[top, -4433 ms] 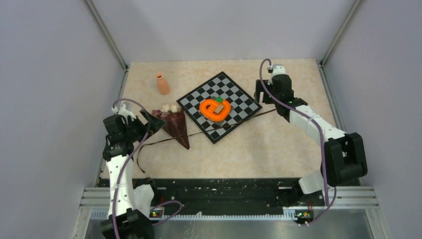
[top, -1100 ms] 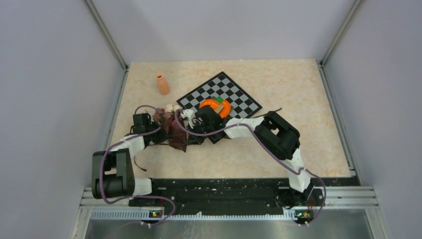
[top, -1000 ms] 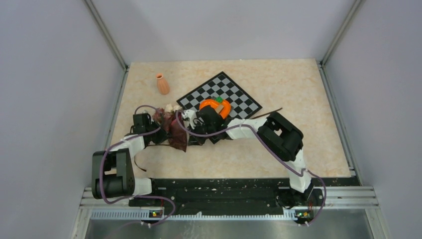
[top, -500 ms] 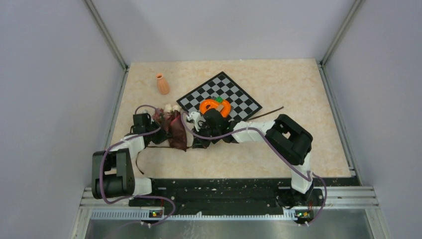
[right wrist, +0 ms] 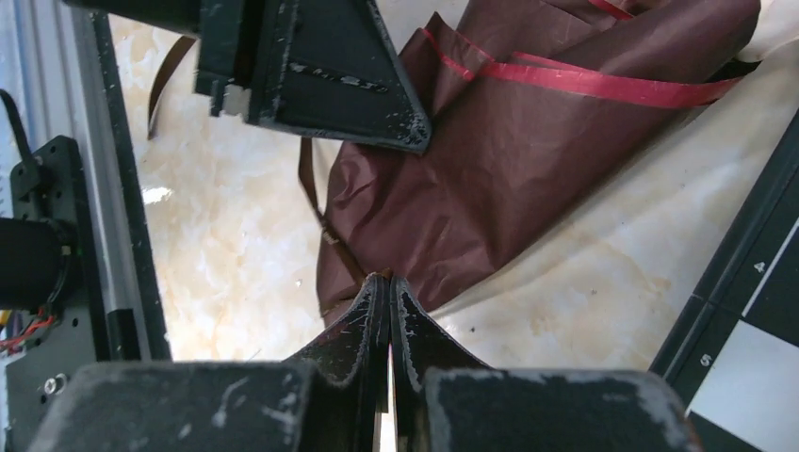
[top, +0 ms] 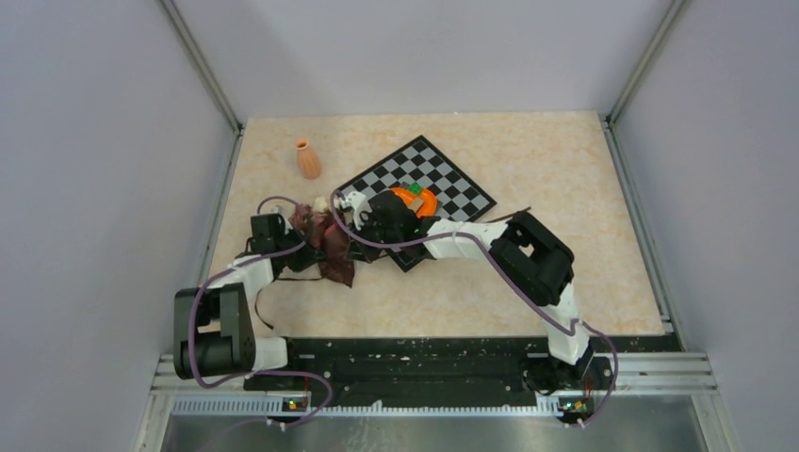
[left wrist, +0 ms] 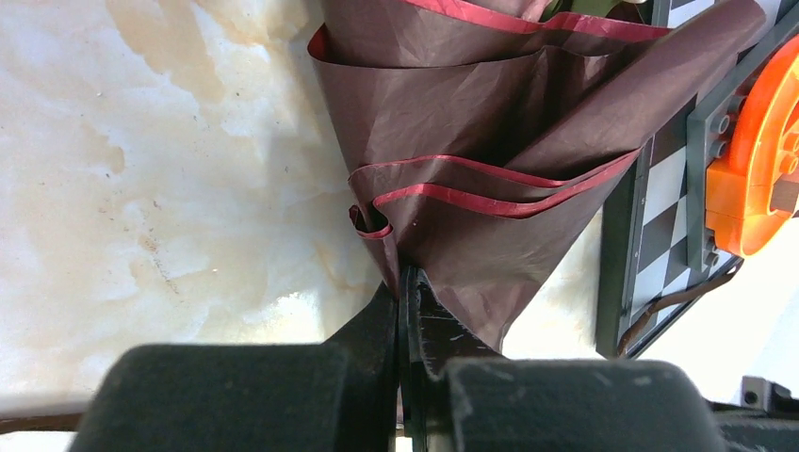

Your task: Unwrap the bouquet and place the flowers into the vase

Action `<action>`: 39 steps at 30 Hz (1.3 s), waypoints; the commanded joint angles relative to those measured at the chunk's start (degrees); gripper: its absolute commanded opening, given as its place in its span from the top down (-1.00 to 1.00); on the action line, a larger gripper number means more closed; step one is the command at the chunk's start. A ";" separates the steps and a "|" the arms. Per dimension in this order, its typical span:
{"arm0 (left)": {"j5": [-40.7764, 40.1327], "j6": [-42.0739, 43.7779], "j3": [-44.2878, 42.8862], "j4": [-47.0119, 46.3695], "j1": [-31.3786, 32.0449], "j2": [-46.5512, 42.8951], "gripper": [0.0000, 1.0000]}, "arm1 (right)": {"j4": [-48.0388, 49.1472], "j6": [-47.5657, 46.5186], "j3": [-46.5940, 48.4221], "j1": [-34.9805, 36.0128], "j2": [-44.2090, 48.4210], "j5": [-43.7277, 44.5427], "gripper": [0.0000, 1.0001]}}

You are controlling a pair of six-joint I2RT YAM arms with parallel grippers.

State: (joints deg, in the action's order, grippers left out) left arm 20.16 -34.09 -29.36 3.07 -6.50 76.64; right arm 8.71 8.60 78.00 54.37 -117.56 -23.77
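The bouquet (top: pixel 330 247) lies on the table left of the checkerboard, its maroon wrap (left wrist: pixel 490 141) loosened into folds with red edges. Pale flowers (top: pixel 323 203) show at its far end. My left gripper (top: pixel 303 258) comes in from the left and is shut on a fold of the wrap (left wrist: pixel 407 275). From the right, my right gripper (top: pixel 356 247) is shut on the thin brown ribbon by the wrap's lower edge (right wrist: pixel 388 278). The small orange vase (top: pixel 308 158) stands upright at the back left, apart from both grippers.
A checkerboard (top: pixel 448 179) lies at mid table with an orange heart-shaped object (top: pixel 416 199) on it, just behind my right wrist. Loose ribbon trails toward the near edge (top: pixel 264 306) and out to the right (top: pixel 515 215). Grey walls close in both sides.
My right wrist has moved far left and toward the near edge, over to the wrap. The left arm has come down, and both grippers have closed.
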 commanded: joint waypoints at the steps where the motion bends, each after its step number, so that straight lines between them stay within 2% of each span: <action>1: 1.96 1.53 -0.32 -1.30 0.17 -1.47 1.00 | 1.48 -0.20 4.15 0.81 -3.64 0.44 1.00; 4: 2.41 1.44 0.18 -1.34 0.17 -2.14 1.00 | 1.66 -0.07 5.08 0.78 -4.96 -0.07 1.00; 5: 2.43 1.47 0.16 -0.98 0.17 -2.47 0.91 | 1.73 -0.04 5.18 0.81 -5.10 -0.34 1.00; 9: 1.57 1.72 -0.91 1.94 0.17 -4.85 0.43 | 1.92 0.19 4.85 0.86 -4.73 -0.38 0.99; 10: 0.97 1.88 -1.70 2.89 0.17 -5.83 0.23 | 1.92 0.18 4.74 0.81 -4.58 -0.20 0.96; 12: -0.25 2.53 -2.96 5.21 0.17 -7.79 -0.05 | 1.88 0.14 4.54 0.83 -4.23 0.08 0.87; 16: -2.24 4.09 -5.06 9.16 0.17 -13.12 -0.43 | 1.84 0.08 4.17 0.78 -3.40 0.61 0.68; 19: -2.28 4.79 -5.73 11.33 0.17 -16.79 -0.54 | 1.91 -0.03 3.48 0.84 -2.39 1.85 0.40; 24: -0.86 4.39 -4.50 13.37 1.04 -22.29 -0.64 | 2.34 -0.73 1.87 0.81 0.32 3.42 0.16; 32: -7.41 3.39 -2.97 19.30 1.14 -26.50 -0.69 | 3.55 -0.81 0.98 0.80 -0.04 1.17 0.07; 39: -5.61 4.70 -4.51 21.45 1.14 -29.42 -0.77 | 3.55 -0.68 1.15 0.83 -1.08 -0.08 0.05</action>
State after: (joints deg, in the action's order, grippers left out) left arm 14.04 -30.39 -32.56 23.11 -5.52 49.39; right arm 9.87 8.56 79.13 54.37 -120.18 -22.26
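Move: Just ahead of the shut left fingers, at the left edge of the bouquet's wrapper, the wrapper's middle lies about 3 cm out and 3 cm to their right, 2 cm below. The flower heads are some 10 cm ahead and 2 cm left, the vase about 21 cm ahead and 2 cm left, the orange toy 11 cm ahead and 21 cm right. From the right hand, shut at the lower end, the wrapper's middle is about 5 cm left, 2 cm ahead and 6 cm below. Letting go of the wrapper's edge, the left fingers open wide as the hand climbs about 9 cm, fingertips tilting up some 15 degrees, then eases back 3 cm towards its base. The right hand dips about 3 cm beside the wrapper's lower end, opens its fingers roughly halfway to free the paper, and rises slightly. ##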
